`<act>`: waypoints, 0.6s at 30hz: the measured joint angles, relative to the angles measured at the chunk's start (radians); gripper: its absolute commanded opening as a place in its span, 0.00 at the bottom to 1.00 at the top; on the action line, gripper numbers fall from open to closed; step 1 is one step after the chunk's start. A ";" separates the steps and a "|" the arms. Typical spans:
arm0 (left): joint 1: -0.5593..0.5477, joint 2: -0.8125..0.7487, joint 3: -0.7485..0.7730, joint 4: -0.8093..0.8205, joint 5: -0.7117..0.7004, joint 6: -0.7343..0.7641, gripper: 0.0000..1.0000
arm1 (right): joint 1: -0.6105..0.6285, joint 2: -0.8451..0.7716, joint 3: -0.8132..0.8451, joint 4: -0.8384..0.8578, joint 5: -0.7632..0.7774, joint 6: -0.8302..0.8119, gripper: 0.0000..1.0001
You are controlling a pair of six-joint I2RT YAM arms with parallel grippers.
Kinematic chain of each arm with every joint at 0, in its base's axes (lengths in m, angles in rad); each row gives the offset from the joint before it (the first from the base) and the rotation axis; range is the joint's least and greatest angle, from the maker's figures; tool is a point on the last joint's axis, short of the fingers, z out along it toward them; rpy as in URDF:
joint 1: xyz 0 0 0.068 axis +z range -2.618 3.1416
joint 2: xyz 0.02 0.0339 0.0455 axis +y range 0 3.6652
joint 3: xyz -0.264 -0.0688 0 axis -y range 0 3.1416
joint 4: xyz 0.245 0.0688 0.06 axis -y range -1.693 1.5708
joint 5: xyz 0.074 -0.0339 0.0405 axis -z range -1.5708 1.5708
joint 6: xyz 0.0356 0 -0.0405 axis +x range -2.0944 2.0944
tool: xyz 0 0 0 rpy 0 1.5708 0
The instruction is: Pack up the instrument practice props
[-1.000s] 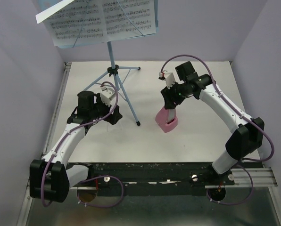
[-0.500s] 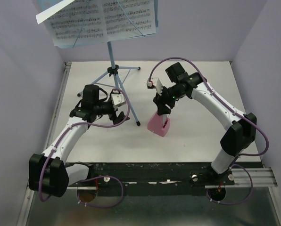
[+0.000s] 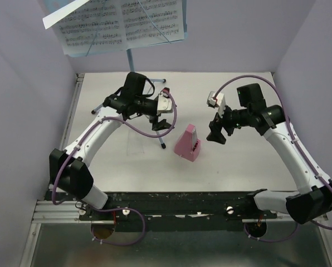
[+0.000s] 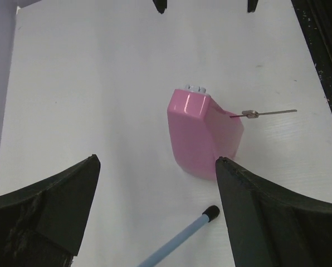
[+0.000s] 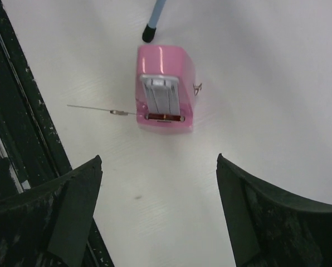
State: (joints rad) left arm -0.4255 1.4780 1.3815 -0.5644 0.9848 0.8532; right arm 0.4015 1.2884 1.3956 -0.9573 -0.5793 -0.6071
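The pink metronome (image 3: 187,144) sits free on the white table between my two grippers, and its thin pendulum rod (image 5: 99,109) sticks out sideways. My right gripper (image 3: 216,132) hangs open just right of it, with the metronome (image 5: 165,89) ahead of the empty jaws (image 5: 158,158). My left gripper (image 3: 161,122) is open over the front leg (image 3: 157,130) of the light-blue music stand (image 3: 131,64). The leg's black tip (image 4: 210,211) lies between its fingers, with the metronome (image 4: 205,136) beyond. Sheet-music pages (image 3: 118,22) rest on the stand's desk at the back.
Lilac walls close in the table on the left, back and right. A black rail (image 3: 182,203) runs along the near edge. The stand's other legs (image 3: 149,82) spread near the back wall.
My right gripper has opened, let go of the metronome and drawn back to the right. The left arm has swung up and right, over the stand's front leg.
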 measured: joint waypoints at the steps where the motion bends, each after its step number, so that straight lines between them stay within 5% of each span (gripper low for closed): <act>1: -0.020 0.029 0.033 -0.026 0.002 0.023 0.92 | -0.039 -0.021 -0.053 0.007 -0.018 0.006 0.87; 7: -0.101 0.220 0.190 -0.146 0.011 0.106 0.89 | -0.213 -0.038 -0.256 0.104 -0.097 0.084 0.82; 18: -0.157 0.361 0.352 -0.264 0.011 0.169 0.72 | -0.217 -0.032 -0.408 0.315 -0.190 0.075 0.64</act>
State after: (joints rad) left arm -0.5827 1.8389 1.7336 -0.8288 0.9955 1.0222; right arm 0.1848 1.2560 0.9874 -0.6422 -0.7692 -0.5323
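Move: From the left hand, the pink metronome stands about 11 cm to the right and 3 cm nearer the robot, its middle some 14 cm lower. The black foot tip of the music stand is on the table about 22 cm below that hand, 1 cm to its left and 3 cm back. From the right hand, the metronome lies about 9 cm left, 3 cm farther out and roughly 13 cm down, its scale face turned that way. Sliding about 7 cm to the right and sinking some 4 cm, the left hand closes in on the metronome's top, open fingers narrowing by about a quarter. The right hand drops about 9 cm beside the scale face, first easing some 4 cm right, then creeping back left slightly; it tilts about 15 degrees while its fingers also narrow partway. No touch is seen from either hand. ##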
